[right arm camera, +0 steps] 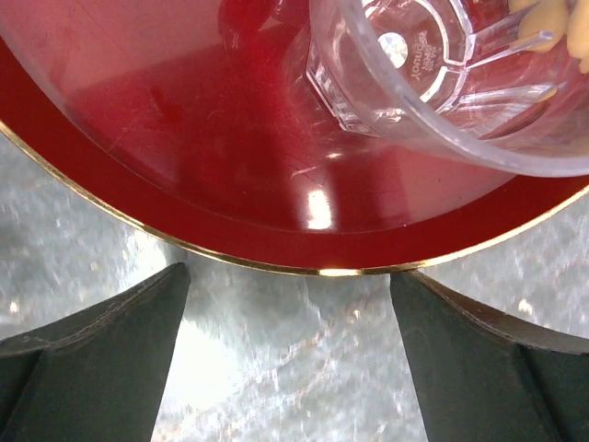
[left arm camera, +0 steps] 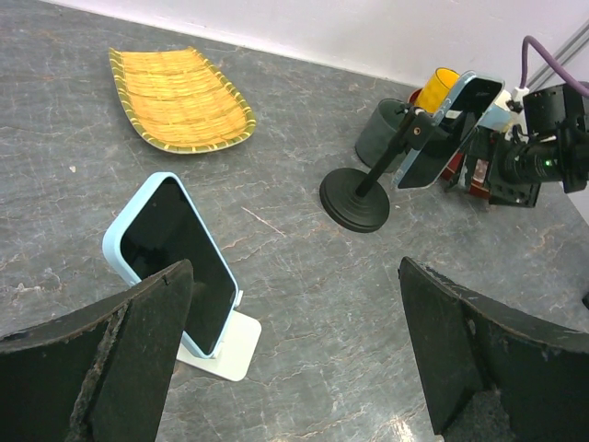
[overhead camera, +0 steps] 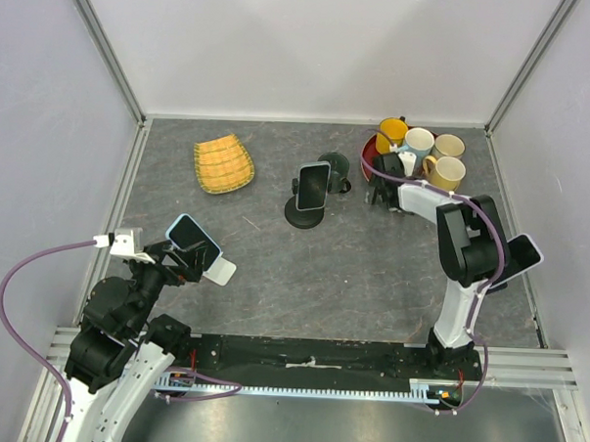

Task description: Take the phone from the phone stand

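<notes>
A light-blue phone (overhead camera: 192,235) leans on a white stand (overhead camera: 220,270) at the near left; the left wrist view shows the phone (left arm camera: 175,262) on its stand (left arm camera: 225,345). My left gripper (overhead camera: 176,262) is open and empty just in front of it, the phone next to its left finger (left arm camera: 92,368). A second blue phone (overhead camera: 314,184) sits on a black stand (overhead camera: 304,217) in the middle, also in the left wrist view (left arm camera: 451,129). My right gripper (overhead camera: 379,193) is open and empty at the near rim of a red plate (right arm camera: 230,184).
A woven bamboo tray (overhead camera: 224,165) lies at the back left. The red plate (overhead camera: 368,149) holds several mugs (overhead camera: 446,172) and a clear glass (right arm camera: 442,74). A dark cup (overhead camera: 333,169) stands behind the black stand. A third phone (overhead camera: 522,255) sits at the right edge.
</notes>
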Tool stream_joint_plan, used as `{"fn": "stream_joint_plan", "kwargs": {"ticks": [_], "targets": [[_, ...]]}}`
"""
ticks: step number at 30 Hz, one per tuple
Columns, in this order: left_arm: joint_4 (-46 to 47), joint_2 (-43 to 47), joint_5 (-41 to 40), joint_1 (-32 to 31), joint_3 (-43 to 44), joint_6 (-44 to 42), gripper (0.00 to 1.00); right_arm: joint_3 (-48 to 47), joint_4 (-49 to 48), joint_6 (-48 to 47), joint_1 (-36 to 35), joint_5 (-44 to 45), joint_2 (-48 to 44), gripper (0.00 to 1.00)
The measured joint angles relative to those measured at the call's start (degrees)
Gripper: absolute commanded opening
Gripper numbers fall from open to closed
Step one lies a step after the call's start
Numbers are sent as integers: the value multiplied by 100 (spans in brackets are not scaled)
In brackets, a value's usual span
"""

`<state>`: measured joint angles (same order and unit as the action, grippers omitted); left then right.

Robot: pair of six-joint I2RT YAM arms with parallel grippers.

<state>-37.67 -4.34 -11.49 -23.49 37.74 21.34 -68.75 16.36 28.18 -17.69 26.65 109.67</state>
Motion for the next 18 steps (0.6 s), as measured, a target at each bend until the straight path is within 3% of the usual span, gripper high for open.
{"fn": "stream_joint_plan", "kwargs": {"ticks": [10,18], "targets": [[0,-7,-20,44,0,0,100,-472,-63,-599,297,-380,203,98],[-2,0,-48,66,0,0,100,208,-149,-1075,291,-1139,-1832,98]]}}
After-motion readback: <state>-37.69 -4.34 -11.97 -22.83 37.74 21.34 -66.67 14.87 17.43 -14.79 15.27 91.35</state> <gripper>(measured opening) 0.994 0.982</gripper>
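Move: The right hand is low behind the near rim of the red tray, fingers open; the tray's middle is about 12 cm ahead and 7 cm to the right. On the tray, the clear glass stands some 4 cm ahead and 6 cm right, the cream mug 6 cm ahead and 14 cm right. The green mug is about 5 cm ahead and 13 cm left. From the left hand the tray lies some 38 cm ahead, 49 cm right and 25 cm lower. With its open fingertips still against the near rim, the right hand goes on pushing the red tray forward and a little to the right for its last 3 cm or so, easing to a stop. It then comes free and climbs away from the tray, up about 11 cm and at an increasing pace, drawing back some 2.5 cm and slightly left while the fingers tip upward and the wrist turns counter-clockwise, each by roughly 10 degrees; the gripper stays wide open. ##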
